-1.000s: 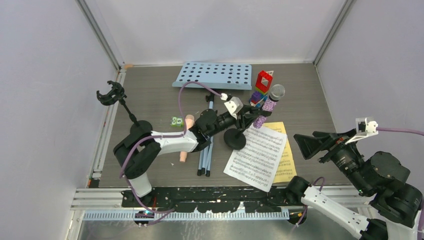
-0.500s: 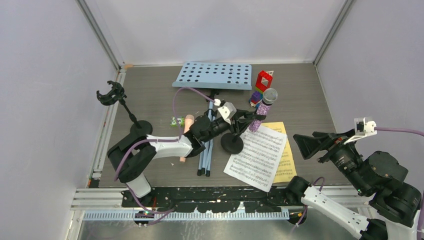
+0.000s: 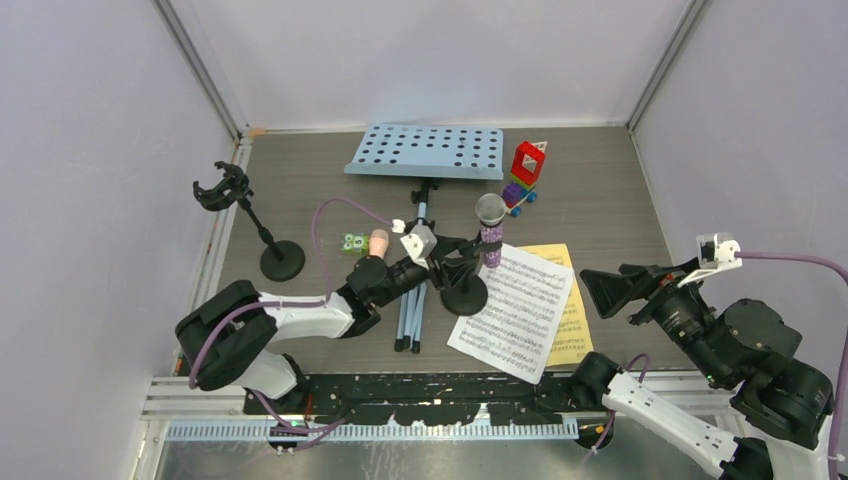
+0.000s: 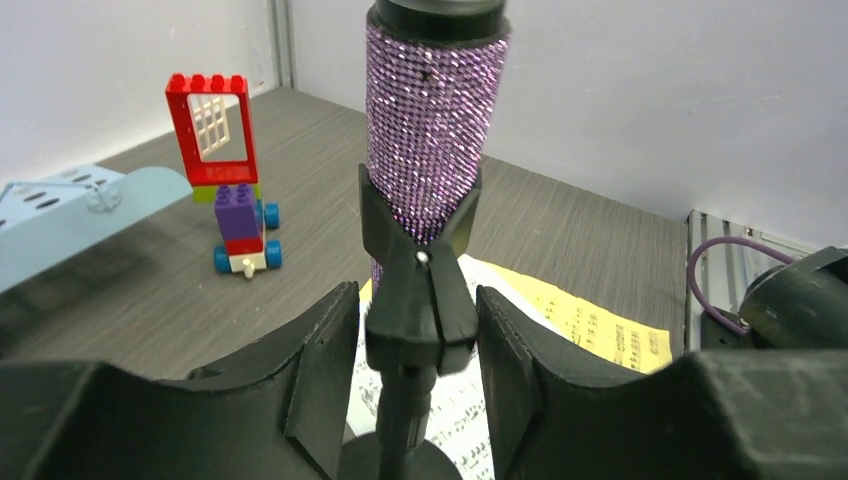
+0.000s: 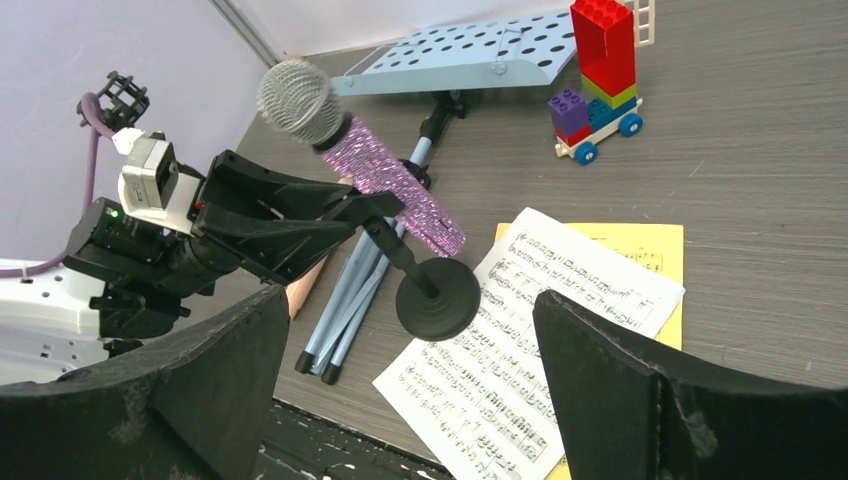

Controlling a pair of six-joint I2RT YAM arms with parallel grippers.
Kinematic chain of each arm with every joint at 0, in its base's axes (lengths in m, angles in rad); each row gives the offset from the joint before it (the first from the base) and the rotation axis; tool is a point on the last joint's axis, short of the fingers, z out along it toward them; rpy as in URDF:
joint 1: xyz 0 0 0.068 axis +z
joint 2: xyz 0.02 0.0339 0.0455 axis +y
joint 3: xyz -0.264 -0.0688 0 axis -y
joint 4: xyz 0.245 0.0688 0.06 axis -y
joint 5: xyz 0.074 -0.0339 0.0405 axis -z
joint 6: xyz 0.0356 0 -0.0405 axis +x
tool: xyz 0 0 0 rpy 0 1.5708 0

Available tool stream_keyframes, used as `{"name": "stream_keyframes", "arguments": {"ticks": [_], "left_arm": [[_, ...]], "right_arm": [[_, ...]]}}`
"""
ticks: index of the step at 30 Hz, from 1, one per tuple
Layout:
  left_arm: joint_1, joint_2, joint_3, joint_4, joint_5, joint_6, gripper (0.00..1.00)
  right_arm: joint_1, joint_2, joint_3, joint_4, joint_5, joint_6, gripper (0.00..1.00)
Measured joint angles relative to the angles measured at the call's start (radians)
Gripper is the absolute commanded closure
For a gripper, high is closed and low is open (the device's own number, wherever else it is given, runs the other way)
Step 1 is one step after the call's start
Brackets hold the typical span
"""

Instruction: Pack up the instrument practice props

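The purple glitter microphone (image 3: pixel 490 237) stands upright in a black round-based holder (image 3: pixel 465 293) beside the white score sheet (image 3: pixel 515 315), which lies over the yellow one (image 3: pixel 572 335). My left gripper (image 3: pixel 457 262) is open. Its jaws stand on either side of the holder's clip (image 4: pixel 420 310) with small gaps. The peach microphone (image 3: pixel 378 240) lies partly hidden under my left arm. The pale-blue rack (image 3: pixel 425 150) lies at the back, its folded legs (image 3: pixel 410 315) pointing to the front. A second, empty holder (image 3: pixel 280 258) stands at the left. My right gripper (image 3: pixel 612 287) is open and empty, raised at the right.
A colourful toy brick car (image 3: pixel 522 172) stands right of the rack. A small green block (image 3: pixel 351 242) lies beside the peach microphone. Side walls enclose the table, and a black rail (image 3: pixel 400 385) runs along its front edge.
The purple microphone and its holder have moved left with my left gripper and gone from tilted to upright. My left arm has drawn back and lower. The right arm has barely moved.
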Motion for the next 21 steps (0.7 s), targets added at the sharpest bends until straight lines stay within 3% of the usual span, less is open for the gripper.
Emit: {"name": "stream_keyframes", "arguments": {"ticks": [1, 4, 6, 13, 21], "left_arm": [[0.0, -0.009, -0.011, 0.0, 0.0, -0.006, 0.47], [0.0, -0.038, -0.046, -0.005, 0.003, -0.017, 0.22], [0.0, -0.06, -0.067, -0.013, 0.008, -0.026, 0.18], [0.0, -0.204, -0.085, -0.146, 0.031, 0.007, 0.12], [0.0, -0.425, -0.087, -0.342, 0.082, 0.176, 0.09]], "right_arm": [[0.0, 0.0, -0.003, 0.002, -0.002, 0.0, 0.04], [0.0, 0.001, -0.011, 0.005, -0.008, 0.002, 0.04], [0.0, 0.001, -0.016, 0.005, -0.014, 0.002, 0.04], [0.0, 0.016, -0.016, 0.005, -0.022, -0.005, 0.02], [0.0, 0.105, -0.068, 0.044, -0.069, -0.114, 0.0]]}}
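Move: The left hand has its fingers around the clip of the microphone stand; the stand's round base is about 16 cm below, some 3 cm back and 3 cm to the left. The clipped microphone's middle is roughly 4 cm above, 3 cm right and 1 cm forward. On the table 17 cm below are the white sheet, 6 cm back and 9 cm right, and the folded stand legs, 14 cm left and 2 cm forward. From the empty right hand the microphone is about 14 cm ahead, 15 cm left and 9 cm lower. The left fingers spread wide and let go of the microphone stand's clip, the hand backing off left and back about 6 cm; it dips a centimetre, then rises to nearly 4 cm above its start, rolling slightly. The right hand, its fingers still open, creeps and then speeds up left, down and forward towards the microphone, some 5 cm, rolling its left side down about 10 degrees. ##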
